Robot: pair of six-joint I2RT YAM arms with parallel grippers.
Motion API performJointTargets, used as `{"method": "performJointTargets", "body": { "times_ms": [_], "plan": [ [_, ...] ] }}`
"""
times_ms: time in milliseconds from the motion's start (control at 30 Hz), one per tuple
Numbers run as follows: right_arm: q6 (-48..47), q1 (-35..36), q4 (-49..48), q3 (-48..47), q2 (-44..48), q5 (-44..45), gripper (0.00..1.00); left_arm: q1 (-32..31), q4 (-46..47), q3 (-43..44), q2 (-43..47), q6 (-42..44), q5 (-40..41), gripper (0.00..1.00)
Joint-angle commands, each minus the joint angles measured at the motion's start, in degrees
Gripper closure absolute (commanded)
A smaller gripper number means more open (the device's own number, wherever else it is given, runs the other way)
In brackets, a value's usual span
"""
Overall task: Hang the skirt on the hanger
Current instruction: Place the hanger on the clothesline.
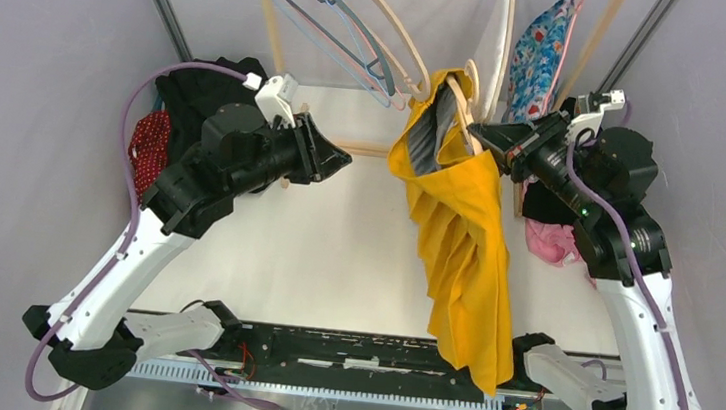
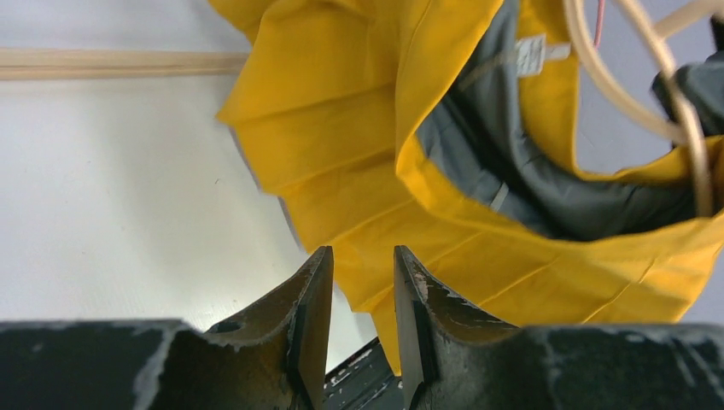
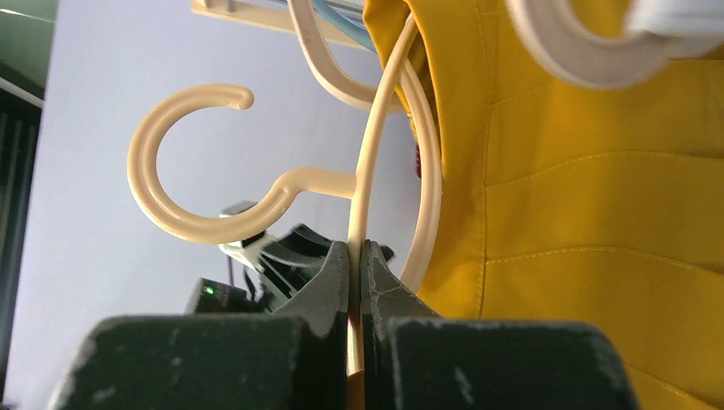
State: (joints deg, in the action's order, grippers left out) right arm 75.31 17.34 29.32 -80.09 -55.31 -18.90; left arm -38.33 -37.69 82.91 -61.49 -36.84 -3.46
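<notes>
The yellow pleated skirt (image 1: pixel 466 245) with grey lining hangs in mid-air from a cream hanger (image 1: pixel 461 96), its waistband draped over the hanger and its hem reaching down past the table's near edge. My right gripper (image 1: pixel 478 136) is shut on the hanger's thin rod (image 3: pixel 367 171), with the hook (image 3: pixel 171 171) to the left and the skirt (image 3: pixel 598 213) to the right. To the left of the skirt, apart from it, my left gripper (image 1: pixel 341 163) stands open with nothing between its fingers. From the left wrist I see the skirt (image 2: pixel 341 128) ahead of that gripper (image 2: pixel 363 252).
Blue and pink hangers (image 1: pixel 327 11) hang on the wooden rack at the back. A floral garment (image 1: pixel 540 41) hangs back right. Red (image 1: pixel 151 144) and black (image 1: pixel 188 98) clothes lie at the left, and a pink one (image 1: pixel 551 241) under the right arm.
</notes>
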Motion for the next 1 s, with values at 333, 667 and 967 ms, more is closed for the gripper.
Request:
{"method": "performJointTargets", "body": {
  "times_ms": [333, 667, 967],
  "plan": [
    [5.2, -0.2, -25.4, -9.9, -12.7, -2.2, 0.99, 0.4, -4.1, -4.5, 6.5, -3.6, 4.1, 0.62],
    [3.5, -0.3, -21.1, -25.1, -21.9, -2.7, 0.99, 0.4, -5.0, -6.1, 7.6, -3.0, 5.0, 0.62],
    [4.0, -0.6, -21.6, -32.1, -27.3, -1.9, 0.99, 0.4, -5.3, -7.6, 7.8, -2.5, 5.1, 0.62]
  ]
}}
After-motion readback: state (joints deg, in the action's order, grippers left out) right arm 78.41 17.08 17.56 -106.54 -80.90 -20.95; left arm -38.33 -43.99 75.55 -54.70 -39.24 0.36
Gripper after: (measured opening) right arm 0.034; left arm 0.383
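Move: The right hand already grips the hanger with the yellow skirt, and the clothesline's free stretch lies about 18 cm ahead, 5 cm left and roughly 16 cm above it. The white garment hangs some 13 cm ahead and 2 cm right, the flowered garment about 14 cm ahead and 7 cm right, and the empty hangers about 11 cm ahead and 16 cm left. From the idle left hand that stretch is roughly 22 cm ahead, 10 cm right and 22 cm up. Keeping the hanger pinched, the right hand carries the skirt some 10 cm forward and a little left towards the clothesline, between the empty hangers and the white garment, rising only slightly on the way, then stops going forward and lifts about 6 cm nearly straight up as the wrist tips the fingers up some 10 degrees. Meanwhile the empty left hand, part open, sinks and drifts left and slightly back, about 6 cm in all, away from the skirt. ##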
